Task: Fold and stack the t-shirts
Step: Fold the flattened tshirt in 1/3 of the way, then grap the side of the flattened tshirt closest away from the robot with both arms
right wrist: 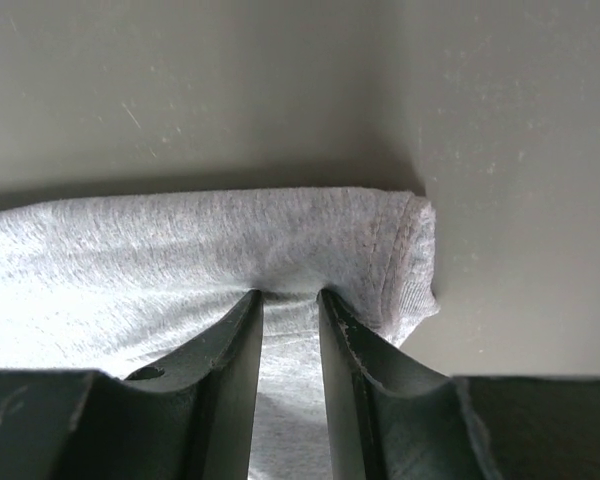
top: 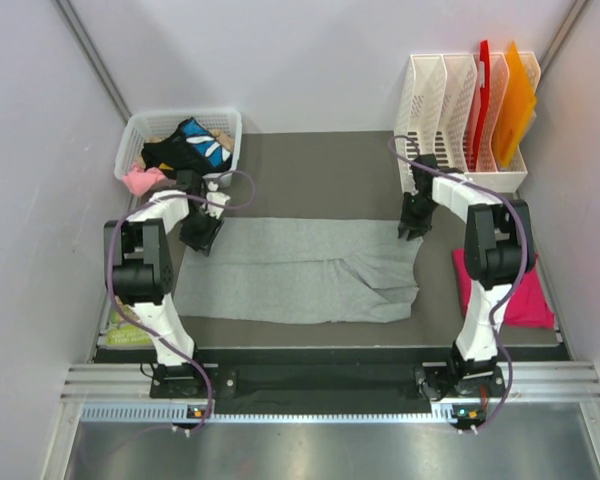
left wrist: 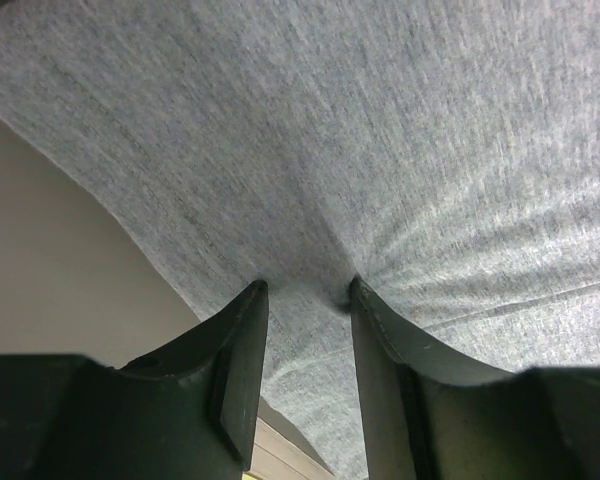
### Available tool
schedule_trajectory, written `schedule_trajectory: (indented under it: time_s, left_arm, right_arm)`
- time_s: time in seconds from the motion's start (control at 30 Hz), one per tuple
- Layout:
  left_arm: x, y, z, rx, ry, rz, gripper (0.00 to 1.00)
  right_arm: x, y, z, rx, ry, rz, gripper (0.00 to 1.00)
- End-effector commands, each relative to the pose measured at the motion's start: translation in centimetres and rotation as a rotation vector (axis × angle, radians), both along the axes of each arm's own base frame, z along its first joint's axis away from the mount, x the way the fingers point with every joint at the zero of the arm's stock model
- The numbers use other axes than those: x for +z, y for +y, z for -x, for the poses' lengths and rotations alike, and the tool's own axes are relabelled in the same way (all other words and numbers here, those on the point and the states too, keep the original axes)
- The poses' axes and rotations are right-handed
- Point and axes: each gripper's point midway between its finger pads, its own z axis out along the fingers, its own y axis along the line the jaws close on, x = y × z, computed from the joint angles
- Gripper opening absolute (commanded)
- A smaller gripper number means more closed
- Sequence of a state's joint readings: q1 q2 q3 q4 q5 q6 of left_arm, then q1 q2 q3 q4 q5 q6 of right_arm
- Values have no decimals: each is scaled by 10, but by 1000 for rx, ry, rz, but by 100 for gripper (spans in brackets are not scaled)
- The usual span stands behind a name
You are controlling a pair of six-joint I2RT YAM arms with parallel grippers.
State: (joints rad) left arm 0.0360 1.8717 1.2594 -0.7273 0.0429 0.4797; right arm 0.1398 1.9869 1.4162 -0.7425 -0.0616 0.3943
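Observation:
The light grey t-shirt [top: 300,270] lies spread flat across the dark table [top: 320,160], folded into a long band. My left gripper [top: 202,238] is at its far left corner. In the left wrist view the grey cloth [left wrist: 380,130] puckers between the fingers of the left gripper [left wrist: 306,290], which is still partly open. My right gripper [top: 412,228] is at the far right corner. In the right wrist view the right gripper [right wrist: 288,297] pinches a bunched fold of the grey t-shirt [right wrist: 180,240] beside its hem. The magenta-pink t-shirt [top: 525,295] lies folded at the table's right edge, partly behind the right arm.
A white basket [top: 135,130] of mixed clothes stands at the back left, just behind the left gripper. A white file rack [top: 450,100] with a red folder [top: 483,80] and an orange folder [top: 520,95] stands at the back right, behind the right gripper.

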Motion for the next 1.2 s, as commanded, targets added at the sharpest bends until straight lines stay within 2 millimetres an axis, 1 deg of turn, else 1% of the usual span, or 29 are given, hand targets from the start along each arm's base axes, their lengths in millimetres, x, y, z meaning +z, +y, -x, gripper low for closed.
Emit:
schedule_trajectory:
  time_s: [0.0,0.07,0.1,0.13,0.17,0.2,0.27,0.3,0.4,0.47,0.5,0.53,0.57,0.6,0.63,0.67,0.7,0.73,0.77,0.8,0.83,0.87,0.9,0.93,0.97,1.03,1.07,1.13,1.17]
  left_arm:
    - [2,-5,-7,29,42,30,44]
    - [7,-12,-24,33,21,47,44]
    - [8,-13,-28,49,27,57,44]
    - [13,-16,-40,53,8,72,44]
    - [14,-16,-45,57,3,75,44]
    - [16,-17,-50,62,-4,78,44]
    - [19,-15,-61,67,-13,71,44]
    - [19,-14,-63,66,-10,66,44]
    - [30,-9,-65,57,-37,37,44]
    - [35,-7,-54,49,-26,27,44]
    - [48,-6,-51,34,-51,24,44]
    - [46,-6,-38,25,-30,21,44]
    - [49,-6,-29,17,-20,17,44]
    - [62,-5,-20,-3,-43,8,44]
    - [57,-3,-3,-10,-12,-1,44]
    - [59,-3,6,-23,-8,-8,44]
    - [73,-1,16,-36,-36,-17,44]
    - [70,-2,30,-41,-14,-16,44]
    - [74,-3,38,-47,-17,-13,45]
    - [83,-5,45,-51,-36,-4,45]
    - [82,-5,53,-50,-27,-1,46]
    - [83,-6,56,-49,-31,2,46]
    - [86,-7,59,-45,-39,10,46]
    - [82,-9,65,-43,-24,21,46]
    - [80,-10,68,-41,-17,27,46]
    - [73,-16,80,-41,27,57,45]
    - [70,-16,85,-52,39,55,45]
    - [66,-14,96,-68,50,45,45]
    - [65,-12,100,-88,51,36,45]
  right_arm:
    - [-3,4,-49,8,-99,-4,30]
    - [0,11,-59,20,-102,-18,30]
    - [10,14,-75,22,-135,-23,30]
    - [15,18,-81,37,-154,-25,30]
    - [20,19,-86,43,-163,-19,30]
    - [30,23,-98,49,-199,-20,30]
    - [37,24,-106,56,-213,-11,31]
    - [44,25,-113,54,-230,-10,31]
    - [57,22,-117,57,-249,1,31]
    - [67,21,-114,66,-263,16,32]
    - [80,22,-109,76,-282,21,32]
    - [87,22,-106,78,-293,28,32]
    - [93,21,-100,79,-293,31,32]
    - [107,21,-89,82,-308,29,32]
    - [113,23,-80,93,-307,36,32]
    - [120,21,-72,97,-317,61,32]
    - [132,22,-52,122,-326,74,33]
    - [137,21,-42,133,-332,87,33]
    - [127,20,-23,147,-297,100,34]
    - [145,18,-10,153,-338,102,34]
    - [145,20,0,160,-338,94,34]
    - [129,18,18,169,-293,92,34]
    - [135,20,29,168,-305,81,34]
    - [130,22,39,174,-287,68,34]
    - [112,22,57,181,-230,63,34]
    - [107,32,82,197,-205,34,34]
    - [92,30,101,203,-153,44,34]
    - [88,39,125,226,-139,37,34]
    - [75,38,142,233,-95,42,35]
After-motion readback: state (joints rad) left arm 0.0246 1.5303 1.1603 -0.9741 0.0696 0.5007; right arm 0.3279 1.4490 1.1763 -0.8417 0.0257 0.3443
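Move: The shirt's near edge is next: its near-left corner is about 17 cm back and 6 cm left of the left hand, its near-right corner some 21 cm straight back from the right. Both hands are low on the shirt, its far edge about 7 cm straight ahead of the left, its far-right corner 4 cm ahead and 4 cm right of the right. The book lies 15 cm back, 16 cm left of the left hand; the red cloth 14 cm back, 24 cm right of the right. Forward first: both hands, fingertips already on the shirt near its far corners, sweep low toward and past the far side, the right about 10 cm, the left less. Then both lift and swing back over the shirt toward its near edge, starting to sink at the end; the right's fingertips tilt forward. The part-open fingers keep their gap. ##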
